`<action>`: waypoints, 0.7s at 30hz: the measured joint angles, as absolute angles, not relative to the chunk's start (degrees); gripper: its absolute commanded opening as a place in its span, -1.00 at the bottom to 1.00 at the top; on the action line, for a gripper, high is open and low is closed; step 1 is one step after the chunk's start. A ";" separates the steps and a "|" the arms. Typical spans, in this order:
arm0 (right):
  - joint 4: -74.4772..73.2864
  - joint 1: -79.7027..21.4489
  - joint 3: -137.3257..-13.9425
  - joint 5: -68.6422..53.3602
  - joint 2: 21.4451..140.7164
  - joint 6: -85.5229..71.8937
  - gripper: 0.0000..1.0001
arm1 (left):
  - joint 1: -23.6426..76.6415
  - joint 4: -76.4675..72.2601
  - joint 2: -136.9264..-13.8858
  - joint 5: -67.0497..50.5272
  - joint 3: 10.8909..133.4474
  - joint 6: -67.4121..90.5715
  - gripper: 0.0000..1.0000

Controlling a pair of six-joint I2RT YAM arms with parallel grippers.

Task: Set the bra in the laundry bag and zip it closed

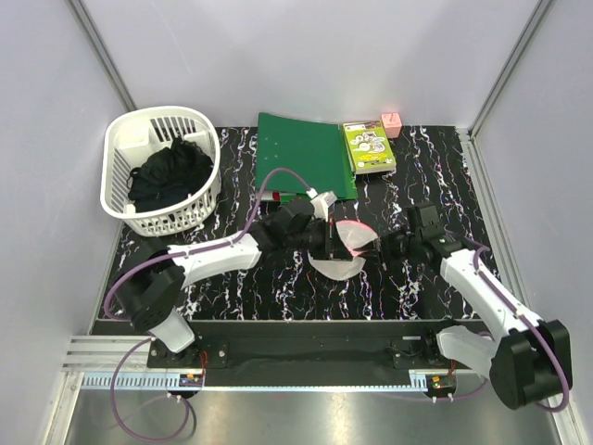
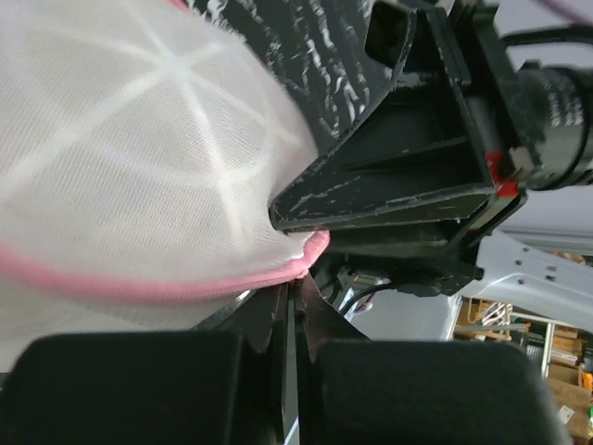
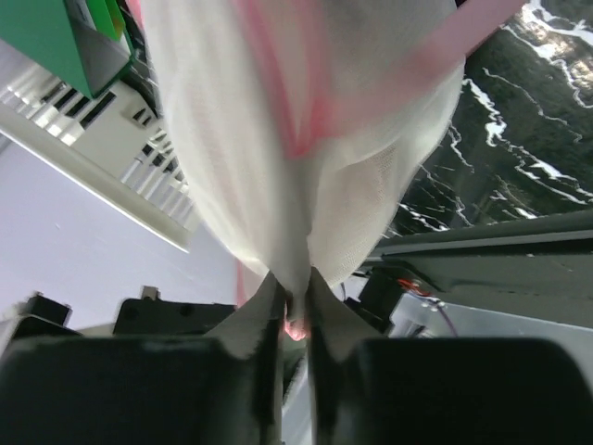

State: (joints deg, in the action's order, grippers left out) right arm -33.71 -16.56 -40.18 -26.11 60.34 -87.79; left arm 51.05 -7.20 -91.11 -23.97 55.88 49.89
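The laundry bag (image 1: 344, 260), white mesh with pink zipper trim, hangs between my two grippers over the middle of the table. My left gripper (image 1: 331, 241) holds it close beside my right gripper; in the left wrist view the jaws (image 2: 296, 283) are shut on the pink trim of the laundry bag (image 2: 139, 167). My right gripper (image 1: 382, 246) is at the bag's right side. In the right wrist view the gripper (image 3: 296, 297) is shut on a fold of the bag's mesh (image 3: 306, 139), with a bit of pink between the fingers. The bra is hidden from every view.
A white slotted basket (image 1: 200, 211) with black clothing (image 1: 170, 171) stands at the back left. A green folder (image 1: 306, 153), a green box (image 1: 369, 146) and a small pink object (image 1: 391, 123) lie at the back. Grey walls enclose the table.
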 measured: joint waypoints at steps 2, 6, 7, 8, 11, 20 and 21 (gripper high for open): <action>-32.73 -16.56 -40.86 -26.00 62.59 -86.85 -1.00 | 51.03 -4.19 -91.59 -23.59 56.97 48.40 -1.00; -31.03 -16.91 -41.45 -26.44 65.39 -82.37 -1.00 | 49.39 2.85 -91.59 -21.63 57.82 44.36 -1.00; -30.94 -16.95 -41.65 -26.61 65.95 -80.40 -1.00 | 48.34 4.75 -91.29 -21.15 57.65 43.35 -1.00; -30.57 -16.95 -41.87 -26.68 66.54 -78.48 -1.00 | 46.81 6.26 -90.74 -20.84 57.08 42.33 -1.00; -30.06 -16.91 -43.99 -27.57 68.62 -71.90 -1.00 | 41.30 10.33 -87.22 -18.83 53.78 38.79 -1.00; -32.93 -17.30 -65.32 -39.18 87.44 -45.98 -0.71 | 38.65 17.34 -79.79 -16.05 51.22 33.15 -1.00; -34.52 -17.52 -68.27 -40.14 90.00 -43.29 -0.53 | 38.81 16.95 -78.65 -16.40 50.50 33.41 -1.00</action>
State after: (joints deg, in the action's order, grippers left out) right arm -34.52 -17.52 -68.27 -40.14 90.00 -43.29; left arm 38.81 16.95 -78.65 -16.40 50.50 33.41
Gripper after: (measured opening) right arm 0.066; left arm 0.023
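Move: The left fingers already hold the zip pull; the laundry bag's middle lies about 2 cm left of them, level ahead, some 6 cm below. From the right hand, that same middle is about 5 cm to the left, level ahead and 6 cm down. From the left hand, the green folder lies roughly 22 cm ahead and 9 cm left, and the yellow book 25 cm ahead and 6 cm right, both some 11 cm lower. Left draws the zip pull about 13 cm left; right pinches the rim, carrying it 9 cm forward-left. ##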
